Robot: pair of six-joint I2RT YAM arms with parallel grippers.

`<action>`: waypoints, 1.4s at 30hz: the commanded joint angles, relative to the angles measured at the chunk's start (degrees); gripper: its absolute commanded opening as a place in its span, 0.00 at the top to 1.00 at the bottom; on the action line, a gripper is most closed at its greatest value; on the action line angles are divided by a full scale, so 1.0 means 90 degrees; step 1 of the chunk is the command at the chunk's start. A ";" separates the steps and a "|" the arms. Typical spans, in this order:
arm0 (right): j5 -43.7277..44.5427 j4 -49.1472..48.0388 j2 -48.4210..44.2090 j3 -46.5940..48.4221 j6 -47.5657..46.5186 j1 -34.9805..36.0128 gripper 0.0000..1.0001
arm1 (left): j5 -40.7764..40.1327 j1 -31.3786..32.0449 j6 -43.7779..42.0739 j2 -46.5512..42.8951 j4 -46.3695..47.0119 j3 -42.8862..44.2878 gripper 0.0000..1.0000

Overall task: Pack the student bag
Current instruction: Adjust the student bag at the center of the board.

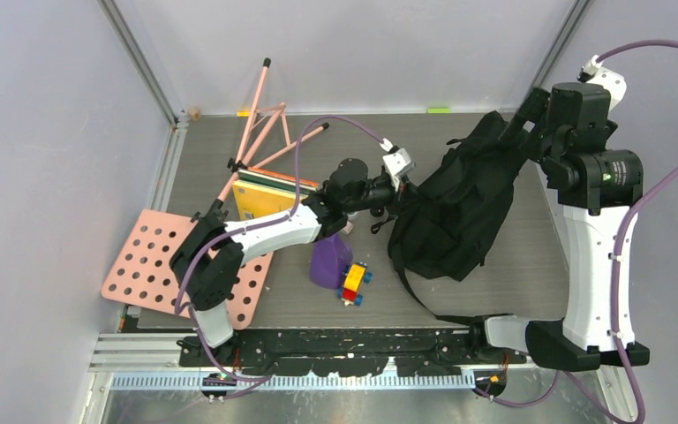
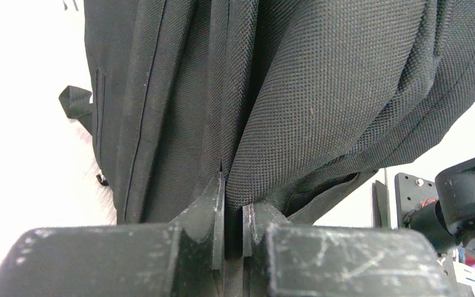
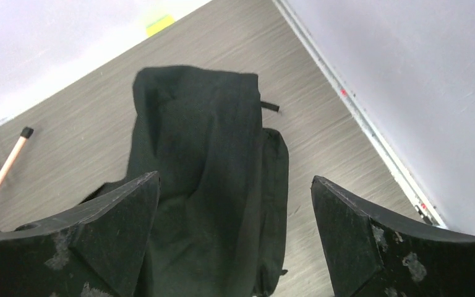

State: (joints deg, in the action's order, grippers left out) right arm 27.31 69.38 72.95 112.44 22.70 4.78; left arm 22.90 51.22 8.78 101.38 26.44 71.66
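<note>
The student bag (image 1: 459, 208) is a large black floppy backpack lying on the grey table right of centre. My left gripper (image 1: 396, 204) is at its left edge. In the left wrist view the left gripper (image 2: 234, 198) is shut on a fold of the student bag's woven fabric (image 2: 321, 93), pinched between the two fingers. My right gripper (image 1: 516, 122) hovers over the bag's far right end. In the right wrist view the right gripper (image 3: 235, 179) stands open above the student bag (image 3: 204, 142), with nothing between its fingers.
A purple container (image 1: 329, 262) and a coloured toy block (image 1: 354, 283) lie just left of the bag. Further left are a yellow book (image 1: 260, 196), a pink perforated board (image 1: 154, 265) and a pink folding stand (image 1: 260, 132). White walls close in the table.
</note>
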 commanded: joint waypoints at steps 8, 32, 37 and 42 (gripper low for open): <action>-0.1535 -0.1479 -0.0800 -0.1787 0.0755 -0.0443 0.18 | 0.0543 -0.0437 -0.0016 0.0142 -0.1083 0.0510 1.00; 0.0715 -0.2494 -0.1105 -0.1479 0.0991 -0.0443 1.00 | -0.1541 0.1101 -0.0522 -0.0972 -0.1293 0.0826 0.16; 0.0953 -0.2919 -0.1166 -0.1771 0.1219 -0.0443 0.99 | -0.1575 0.1695 0.0060 -0.0387 -0.0704 0.1191 0.15; 0.0993 -0.3183 -0.1181 -0.1906 0.1289 -0.0443 1.00 | -0.1891 0.1704 0.0465 0.0283 -0.0389 0.1566 0.11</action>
State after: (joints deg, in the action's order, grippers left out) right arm 33.50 50.89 64.23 94.89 32.10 0.89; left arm 9.50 67.35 8.99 100.18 17.37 82.37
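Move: The right hand, wide open, hangs over the student bag: the bag's upper right edge is just under its fingers, about 6 cm down and 2 cm ahead and to the left. The bag's middle lies some 16 cm to that hand's left and 6 cm ahead. From the left hand, shut on the bag's left side, that middle is about 12 cm right and 6 cm ahead; the toy car stands roughly 12 cm left and 2 cm ahead, the purple bottle 18 cm left and 7 cm ahead, both well below. The right hand sinks about 5.5 cm onto the bag's upper edge, easing slightly left and forward, pinches the black cloth shut between its fingers, then carries it up and to the right by some 5 cm each while the wrist swings about 15 degrees clockwise and tips up. The left hand keeps its grip while edging 2 to 3 cm forward, opens wide once the right has hold, and draws away back about 13 cm, also rising and moving right along the bag's near-left side, staying open. ##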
